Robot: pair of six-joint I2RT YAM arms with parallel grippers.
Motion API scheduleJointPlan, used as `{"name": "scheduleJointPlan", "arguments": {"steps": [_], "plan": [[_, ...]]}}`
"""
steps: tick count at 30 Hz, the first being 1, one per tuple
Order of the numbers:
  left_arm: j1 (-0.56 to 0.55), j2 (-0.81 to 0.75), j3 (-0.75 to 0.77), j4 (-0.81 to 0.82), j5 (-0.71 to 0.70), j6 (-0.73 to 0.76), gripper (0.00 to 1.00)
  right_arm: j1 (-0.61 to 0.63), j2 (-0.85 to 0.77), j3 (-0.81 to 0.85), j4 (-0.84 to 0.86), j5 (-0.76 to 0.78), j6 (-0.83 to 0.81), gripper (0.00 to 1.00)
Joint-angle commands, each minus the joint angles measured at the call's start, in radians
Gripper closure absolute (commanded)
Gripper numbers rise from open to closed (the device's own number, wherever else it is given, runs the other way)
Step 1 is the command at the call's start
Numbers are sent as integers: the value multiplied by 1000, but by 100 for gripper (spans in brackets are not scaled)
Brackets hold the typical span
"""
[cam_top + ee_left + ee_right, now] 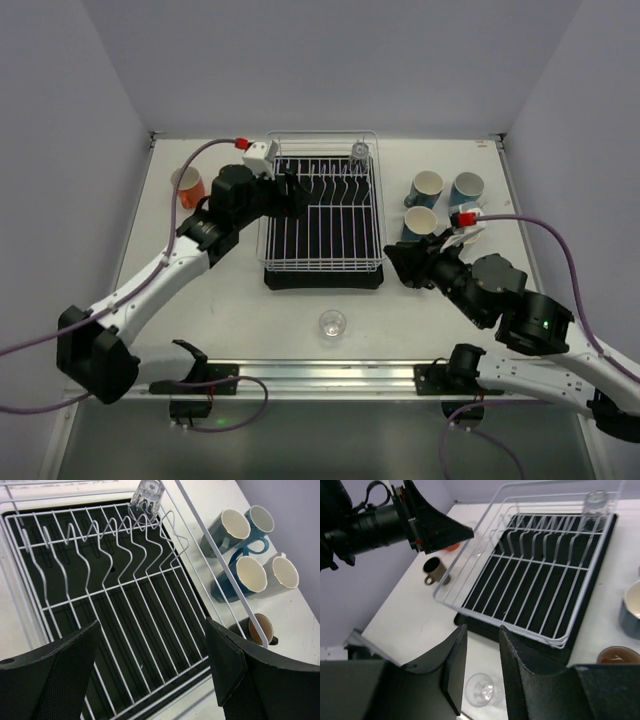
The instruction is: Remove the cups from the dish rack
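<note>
The white wire dish rack [322, 262] on its black tray holds one clear glass [359, 152] upside down at its back right corner [148, 494]. My left gripper [292, 196] hangs open over the rack's left side, with only rack wires between its fingers [65, 670]. My right gripper [397, 263] is by the rack's front right corner, its jaws a narrow gap apart and holding nothing. Another clear glass [481, 690] stands on the table beyond that gap. Unloaded cups stand right of the rack: teal [227, 530], blue [260, 522], teal [245, 577], cream [281, 572] and brown [255, 630].
An orange cup [188, 186] stands left of the rack, and a brown mug [436, 570] stands upright near it. The loose glass [332, 323] sits in front of the rack, close to the table's near edge. Grey walls enclose the table on three sides.
</note>
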Motion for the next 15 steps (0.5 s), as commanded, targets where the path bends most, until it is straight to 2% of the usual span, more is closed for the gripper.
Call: {"name": "scheduleJointPlan", "arguments": {"steps": [1, 6, 15], "plan": [[-21, 174, 155, 97, 16, -6, 14, -113, -43, -43, 112, -16, -16, 66], [-35, 373, 347, 96, -36, 17, 16, -167, -32, -52, 121, -13, -23, 66], [-62, 719, 697, 42, -48, 88, 18, -199, -43, -69, 158, -14, -37, 65]]}}
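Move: The last glass in the rack, upside down in its far right corner, lies some 21 cm ahead of the left hand, 15 cm to its right and 14 cm below. The rack's middle is about 10 cm ahead, 4 cm right and 18 cm down. Beyond the rack's right side, the grey-blue mug stands roughly 6 cm nearer than the glass and 16 cm right of it. From the right hand the glass is about 38 cm straight ahead, 21 cm lower. Towards the glass in the rack's far right corner the left hand sweeps quickly over the bars, about 13 cm forward and 10 cm to the right while sinking slightly, its attitude nearly unchanged and fingers staying wide open. The empty right hand eases some 3 cm forward and 3 cm right, turning about 10 degrees clockwise, away from the glass standing on the table in front of the rack. ##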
